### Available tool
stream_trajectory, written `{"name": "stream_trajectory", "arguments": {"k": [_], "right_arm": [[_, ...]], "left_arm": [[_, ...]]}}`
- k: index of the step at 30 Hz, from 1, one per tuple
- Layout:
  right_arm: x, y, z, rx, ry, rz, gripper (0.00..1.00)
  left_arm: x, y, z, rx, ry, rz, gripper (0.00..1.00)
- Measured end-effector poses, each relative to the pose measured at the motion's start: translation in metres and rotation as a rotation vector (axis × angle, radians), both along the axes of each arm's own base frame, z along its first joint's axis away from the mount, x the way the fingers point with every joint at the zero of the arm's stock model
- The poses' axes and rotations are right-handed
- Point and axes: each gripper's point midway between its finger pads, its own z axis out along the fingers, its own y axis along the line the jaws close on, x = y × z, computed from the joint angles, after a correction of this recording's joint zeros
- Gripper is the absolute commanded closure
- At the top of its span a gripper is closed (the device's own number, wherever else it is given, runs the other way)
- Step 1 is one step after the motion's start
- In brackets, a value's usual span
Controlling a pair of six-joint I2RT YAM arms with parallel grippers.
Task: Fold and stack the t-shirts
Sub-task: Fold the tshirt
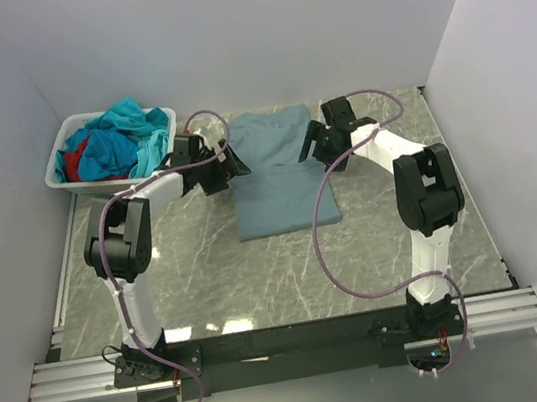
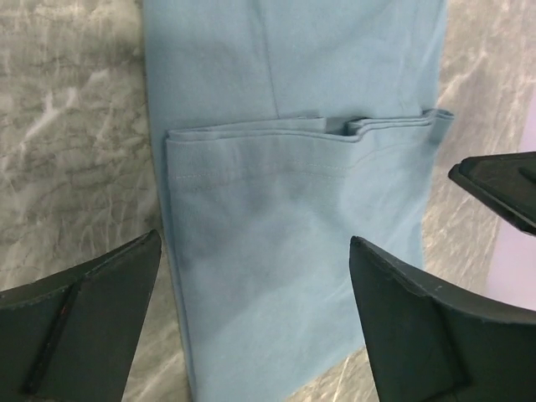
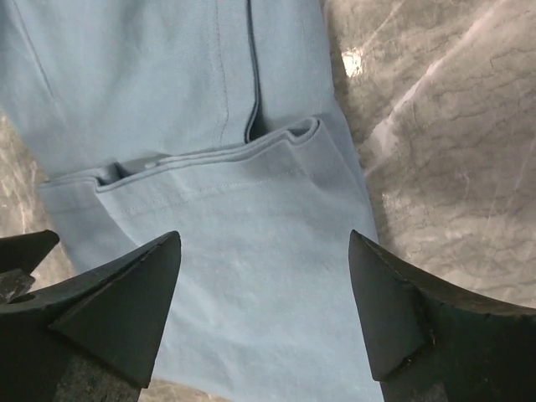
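A dusty grey-blue t-shirt (image 1: 280,174) lies flat on the table's far middle, folded into a long strip with its near end folded back over itself. It also shows in the left wrist view (image 2: 285,234) and the right wrist view (image 3: 234,243). My left gripper (image 1: 233,162) is open and empty, above the shirt's left edge about midway along its length. My right gripper (image 1: 314,142) is open and empty, above the shirt's right edge (image 3: 265,239). The teal, blue and red shirts (image 1: 118,142) are heaped in the basket.
A white plastic basket (image 1: 58,177) stands at the far left corner. The marble-pattern table (image 1: 259,273) is walled in white on three sides. A black rail (image 1: 290,344) runs along the near edge by the arm bases.
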Motion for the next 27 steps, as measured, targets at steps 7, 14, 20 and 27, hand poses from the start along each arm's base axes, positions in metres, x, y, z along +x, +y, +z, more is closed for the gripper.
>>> {"name": "stream_trajectory", "arguments": {"k": [7,14,20,27], "right_arm": [[-0.033,-0.007,0.021,0.014,-0.041,0.003,0.11],[-0.082,-0.011,0.032,0.059,-0.071,0.028,0.1],[-0.114,0.008,0.007,0.127,-0.003,0.101,0.09],[-0.12,0.023,-0.016,0.152,0.031,0.135,0.09]], "left_arm": [[-0.022,0.005,0.038,-0.029,-0.064,0.001,0.01],[-0.064,-0.003,0.052,-0.078,-0.077,-0.01,0.01],[-0.1,-0.04,0.037,-0.089,-0.028,-0.097,0.01],[-0.115,-0.055,0.009,-0.101,0.023,-0.131,0.01]]}}
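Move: The folded t-shirt's near edge is the target: its left part lies roughly 17 cm back and 4 cm right of the left hand, its right part about 18 cm back and 1 cm left of the right hand, both some 3 cm below. The shirt's upper part is centred some 10 cm ahead and 11 cm right of the left hand, 8 cm ahead and 12 cm left of the right. The basket sits about 12 cm ahead and 29 cm left of the left hand. Both open hands rise, swing some 12 cm back towards the t-shirt's near edge, then sink, left veering rightward. ##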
